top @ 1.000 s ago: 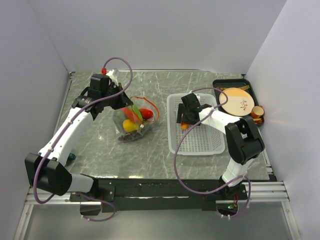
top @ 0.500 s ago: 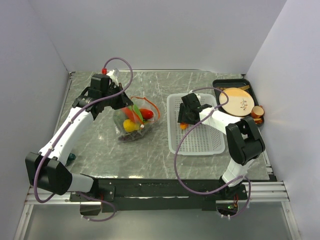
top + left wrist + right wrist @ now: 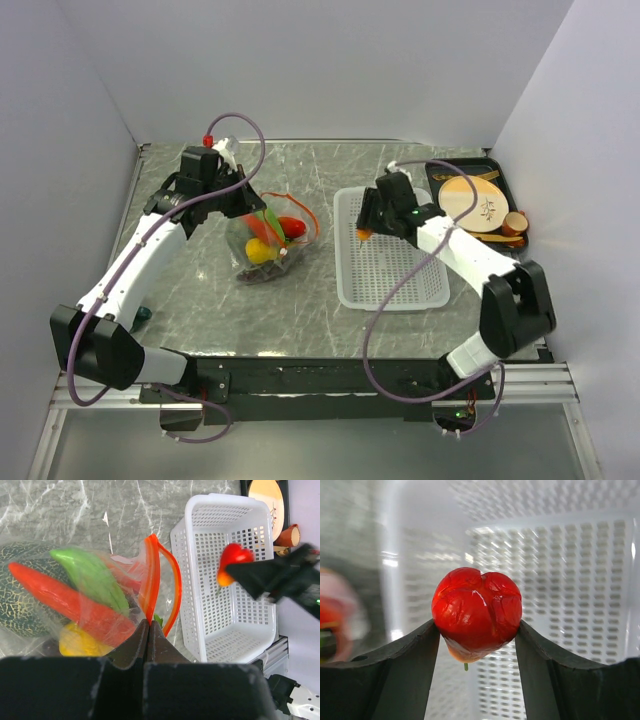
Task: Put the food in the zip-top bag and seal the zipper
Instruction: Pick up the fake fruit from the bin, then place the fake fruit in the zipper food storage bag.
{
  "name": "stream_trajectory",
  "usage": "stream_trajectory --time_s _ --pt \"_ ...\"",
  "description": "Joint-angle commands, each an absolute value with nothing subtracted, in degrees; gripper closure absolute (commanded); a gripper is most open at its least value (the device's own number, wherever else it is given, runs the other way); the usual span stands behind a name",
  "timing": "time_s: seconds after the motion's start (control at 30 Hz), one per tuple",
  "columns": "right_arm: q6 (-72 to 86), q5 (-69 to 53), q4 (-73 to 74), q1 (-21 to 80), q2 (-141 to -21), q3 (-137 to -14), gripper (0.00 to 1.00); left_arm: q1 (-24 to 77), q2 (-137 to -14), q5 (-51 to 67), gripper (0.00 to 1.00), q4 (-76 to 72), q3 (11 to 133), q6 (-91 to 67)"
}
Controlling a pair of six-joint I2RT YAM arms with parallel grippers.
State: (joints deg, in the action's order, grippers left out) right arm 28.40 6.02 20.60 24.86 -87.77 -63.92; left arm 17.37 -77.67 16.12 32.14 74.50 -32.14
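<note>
The clear zip-top bag (image 3: 262, 248) lies left of centre, holding food: a green piece (image 3: 90, 575), a long red piece (image 3: 65, 605), a yellow piece (image 3: 80, 640) and a netted dark green fruit (image 3: 12, 605). Its orange-red zipper (image 3: 152, 575) loops open at the mouth. My left gripper (image 3: 149, 623) is shut on the zipper edge and holds the mouth up (image 3: 245, 205). My right gripper (image 3: 476, 630) is shut on an orange-red tomato (image 3: 476, 611). It holds the tomato in the air over the left part of the basket's inside, right of the bag.
A white perforated basket (image 3: 400, 290) sits right of the bag. At the back right, a dark tray (image 3: 500, 168) carries a tan wooden disc (image 3: 470, 203) and a small brown cup (image 3: 515, 222). A small dark green object (image 3: 143, 313) lies by the left arm.
The right gripper closed on the tomato in the basket and lifted it up and back, still over the basket's inside. The left gripper and the bag have not moved.
</note>
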Motion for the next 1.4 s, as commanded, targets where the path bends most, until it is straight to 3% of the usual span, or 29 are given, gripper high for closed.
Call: stream_trajectory --time_s 0.0,0.3,0.67,1.07,1.37 --pt "27.7 -1.9 15.9 24.9 -82.1 -67.9 0.59 17.7 -77.8 16.3 0.99 30.5 77.3 -31.8" --pt "25.3 -20.9 11.8 29.9 -87.7 -75.3 0.57 18.2 -77.4 18.0 0.99 30.6 78.4 -31.1" --pt "22.8 -30.5 13.3 36.2 -96.3 -81.7 0.56 20.1 -76.2 18.4 0.99 29.2 78.0 -30.4" --pt "19.6 -29.6 16.5 36.6 -101.8 -85.3 0.53 21.9 -75.4 21.9 0.99 30.0 79.1 -27.9" --pt "20.2 -20.1 16.6 36.6 -104.0 -89.1 0.5 22.6 -75.4 24.0 0.99 32.7 81.0 -26.3"
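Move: The right hand already holds the fake fruit just above the bin, whose middle is about 8 cm to its right and 10 cm below, level with it front to back. The zip-top bag's mouth lies some 18 cm to its left, no farther out and about 5 cm higher; the yellow fruit in the bag is roughly 28 cm left and 8 cm down. From the left hand, pinching the bag's rim, the mouth is about 7 cm right, 1 cm back and 5 cm below. Leftward in a quick arc, the right hand keeps its hold on the fake fruit and lifts it about 10 cm while crossing the bin's left wall, turning some 40 degrees counter-clockwise and drawing back about 5 cm. It then sinks roughly 4 cm and eases forward into the bag's mouth. Still pinching the rim, the left hand brings the mouth about 4 cm right and a little back to meet it, turning slightly clockwise. ##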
